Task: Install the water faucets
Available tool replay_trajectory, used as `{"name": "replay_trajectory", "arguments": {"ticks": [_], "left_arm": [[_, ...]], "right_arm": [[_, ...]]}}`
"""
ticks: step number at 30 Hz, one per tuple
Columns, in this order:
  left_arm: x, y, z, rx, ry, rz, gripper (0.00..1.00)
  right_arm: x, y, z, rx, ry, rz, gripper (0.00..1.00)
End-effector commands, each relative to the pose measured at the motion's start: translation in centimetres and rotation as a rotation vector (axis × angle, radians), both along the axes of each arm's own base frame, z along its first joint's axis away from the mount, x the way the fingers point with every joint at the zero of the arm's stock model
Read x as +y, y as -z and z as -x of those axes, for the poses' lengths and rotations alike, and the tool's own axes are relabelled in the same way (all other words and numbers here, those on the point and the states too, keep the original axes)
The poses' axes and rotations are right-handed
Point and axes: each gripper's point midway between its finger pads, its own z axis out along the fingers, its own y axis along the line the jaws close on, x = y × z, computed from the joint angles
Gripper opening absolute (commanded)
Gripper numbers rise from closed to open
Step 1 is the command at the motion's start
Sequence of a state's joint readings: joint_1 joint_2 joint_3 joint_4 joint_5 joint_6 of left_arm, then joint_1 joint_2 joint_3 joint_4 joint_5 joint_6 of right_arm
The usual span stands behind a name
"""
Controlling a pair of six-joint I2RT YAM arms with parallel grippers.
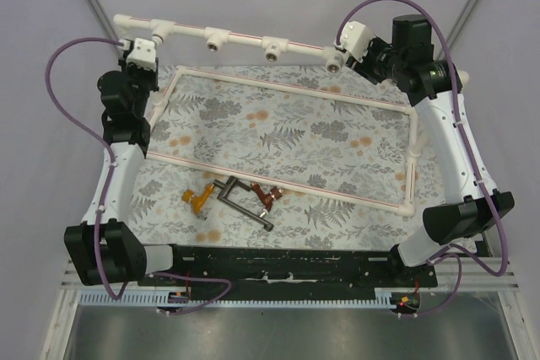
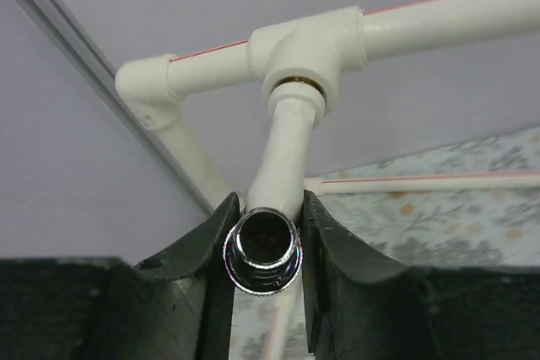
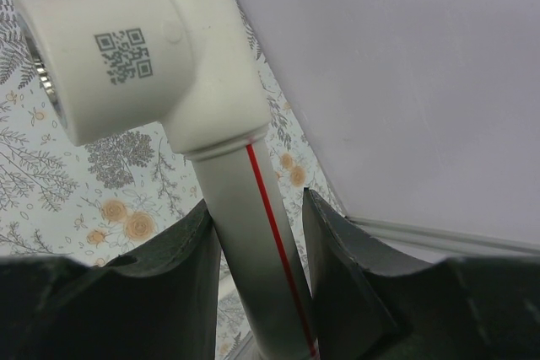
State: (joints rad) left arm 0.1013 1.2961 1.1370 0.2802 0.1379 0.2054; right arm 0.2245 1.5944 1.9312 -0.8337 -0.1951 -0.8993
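Note:
A white faucet (image 2: 285,153) with a chrome threaded end (image 2: 263,252) sticks out of the leftmost tee socket (image 2: 305,46) of the white pipe rail (image 1: 245,37). My left gripper (image 2: 268,212) is shut on this faucet, at the rail's back-left end (image 1: 139,52). My right gripper (image 3: 253,208) is shut on the rail's pipe (image 3: 240,233) just below a tee (image 3: 126,48), at the back right (image 1: 350,41). Three faucets lie loose on the mat near the front: orange-yellow (image 1: 198,200), dark grey (image 1: 245,201) and red-brown (image 1: 268,197).
Open metal-ringed sockets (image 1: 217,39) (image 1: 272,48) (image 1: 335,61) face forward along the rail. A rectangular frame of thin white pipe (image 1: 287,88) lies on the floral mat (image 1: 295,137). Slanted metal posts rise at the back corners.

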Motion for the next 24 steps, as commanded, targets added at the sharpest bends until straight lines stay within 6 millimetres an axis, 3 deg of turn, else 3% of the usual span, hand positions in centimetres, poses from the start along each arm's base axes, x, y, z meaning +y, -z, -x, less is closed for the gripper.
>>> {"name": "replay_trajectory", "arguments": {"ticks": [1,5,10,15,18,24], "left_arm": [[-1.2,-2.2,1.2,-0.059,0.017,-0.833,0.31],[-1.6,-3.1,1.2,-0.069,0.031,-0.841,0.35],[-0.8,-6.2,2.9,-0.154,-0.053,-0.520,0.57],[0.1,-8.8,5.4,-0.187,-0.071,0.051,0.82],[0.6,-9.7,6.8,-0.169,-0.081,0.454,0.86],[-1.5,-9.9,7.5,-0.114,0.063,1.172,0.85]], "right_arm": [[-0.8,3.1,-0.1,0.112,0.093,-0.028,0.00],[-0.8,3.1,0.0,0.113,0.093,-0.029,0.00],[-0.8,3.1,0.1,0.112,0.091,-0.027,0.00],[-0.7,3.1,0.0,0.112,0.088,-0.029,0.00],[-0.8,3.2,-0.1,0.113,0.091,-0.028,0.00],[-0.8,3.3,-0.1,0.116,0.094,-0.025,0.00]]}}
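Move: The left hand still pinches the white faucet, whose middle lies some 2 cm ahead of it, 1 cm right and 1 cm up; the first T it screws into is about 7 cm ahead, 3 cm right and 4 cm above. The frame's elbow is some 9 cm ahead, 9 cm left and 4 cm up, the second T 5 cm ahead, 17 cm right and 4 cm up. From the right hand, the faucet lies roughly 52 cm left and 3 cm ahead, at its height. Nearly in place, the left hand finishes a screwing turn on the white faucet, rolling some 35 degrees clockwise as seen from behind the hand, then spreads its fingers wide to let go. It backs off up and towards its base, about 9 cm up and 7 cm back from the first T, rolling the other way by roughly 65 degrees, while the right hand stays still and keeps its grip on the pipe beside the fourth T. ##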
